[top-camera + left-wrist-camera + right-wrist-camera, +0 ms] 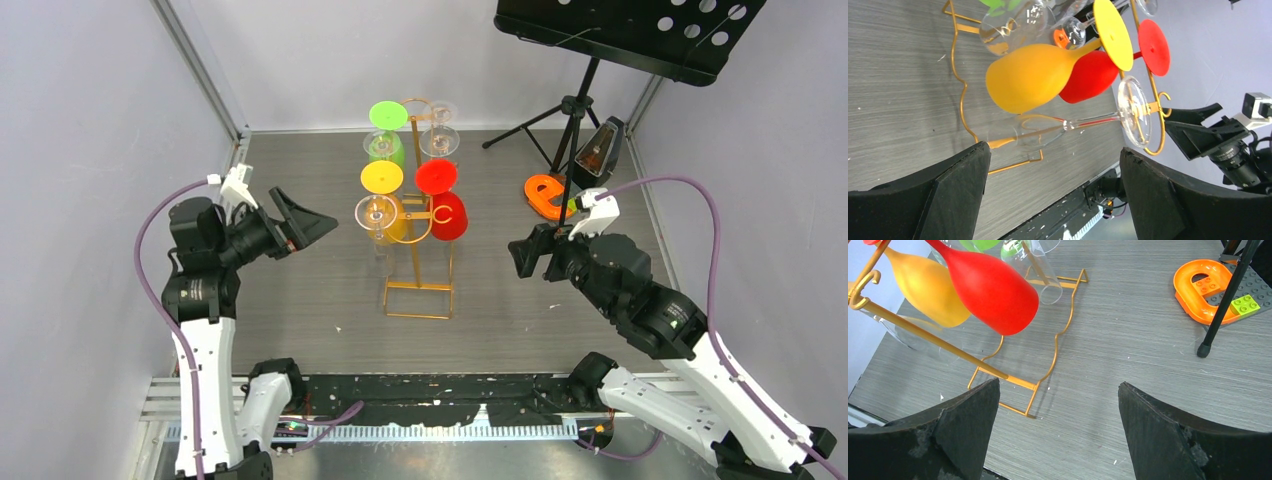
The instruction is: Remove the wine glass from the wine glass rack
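Note:
The gold wire wine glass rack (418, 262) stands mid-table with several glasses hanging upside down from it: green (383, 148), yellow (384, 228), red (448, 215) and clear ones. The lowest clear wine glass (377, 213) hangs on the rack's left side. My left gripper (308, 222) is open just left of it, apart from it. In the left wrist view this clear glass (1038, 131) lies ahead of the open left gripper (1055, 165), below the yellow glass (1028, 77). My right gripper (527, 255) is open to the right of the rack. Its wrist view shows the right gripper (1058, 405) empty, with the red glass (990, 287) and rack base (1048, 360) ahead.
A black music stand (630, 30) on a tripod stands at the back right. Beside its legs lie an orange toy piece (545, 195) on a grey plate and a dark metronome-like object (600, 150). Walls close in the left, back and right.

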Controlling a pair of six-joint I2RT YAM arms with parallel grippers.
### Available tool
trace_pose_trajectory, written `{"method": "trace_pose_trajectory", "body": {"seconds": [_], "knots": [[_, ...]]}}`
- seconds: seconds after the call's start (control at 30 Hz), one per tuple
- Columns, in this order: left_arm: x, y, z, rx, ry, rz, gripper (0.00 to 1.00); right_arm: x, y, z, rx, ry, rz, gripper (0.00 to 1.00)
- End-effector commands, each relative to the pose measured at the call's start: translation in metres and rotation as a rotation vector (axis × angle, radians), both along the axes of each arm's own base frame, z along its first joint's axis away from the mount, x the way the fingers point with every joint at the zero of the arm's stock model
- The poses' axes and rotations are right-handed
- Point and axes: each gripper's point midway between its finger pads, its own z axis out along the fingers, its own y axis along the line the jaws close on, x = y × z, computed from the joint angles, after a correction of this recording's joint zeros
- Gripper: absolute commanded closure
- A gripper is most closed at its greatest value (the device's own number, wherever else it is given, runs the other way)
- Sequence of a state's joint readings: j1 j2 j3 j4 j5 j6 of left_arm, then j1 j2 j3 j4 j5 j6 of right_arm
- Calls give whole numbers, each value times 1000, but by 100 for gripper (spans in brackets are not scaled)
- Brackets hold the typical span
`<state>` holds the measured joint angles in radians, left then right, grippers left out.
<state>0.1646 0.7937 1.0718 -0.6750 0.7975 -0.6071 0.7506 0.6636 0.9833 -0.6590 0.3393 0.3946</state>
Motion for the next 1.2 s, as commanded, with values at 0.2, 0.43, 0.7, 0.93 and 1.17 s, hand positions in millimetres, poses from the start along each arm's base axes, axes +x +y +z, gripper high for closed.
{"method": "trace_pose_trajectory", "body": {"seconds": [0.2, 0.43, 0.7, 0.93, 1.17], "knots": [[-16, -26, 35, -22, -32, -132, 13, 7, 2, 12, 33, -44, -16, 6], [-7, -37, 36, 8, 14, -142, 24, 7, 4, 8, 35, -35, -11, 6], [10, -45, 32, -9, 47, -143, 35, 7, 2, 7, 32, -39, -17, 6], [16, -56, 37, -23, 49, -173, 42, 7, 1, 4, 26, -36, -22, 5], [15, -65, 44, -26, 38, -194, 48, 7, 1, -1, 20, -28, -25, 6]]}}
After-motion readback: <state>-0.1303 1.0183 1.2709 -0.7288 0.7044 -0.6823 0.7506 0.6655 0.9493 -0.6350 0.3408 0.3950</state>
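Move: Hanging upside down about 11 cm to the left hand's right and 3 cm ahead is the stem of the near clear glass, roughly at hand height, with its round foot some 4 cm higher. The yellow glass hangs about 6 cm farther out than that stem, and the red glass some 9 cm ahead and 22 cm to the left hand's right. From the right hand, the clear stem lies about 28 cm left, 5 cm ahead and 4 cm above. Sweeping right by about 6 cm towards the clear glass's stem, the left hand first backs off a centimetre while rising some 3 cm, then eases forward and sinks partway before a last small push to the right. The wrist turns about 10 degrees clockwise and tips slightly down as the fingers, wide open at first, close to roughly half. They end just short of the stem, close to the foot's near rim; contact can't be seen. ##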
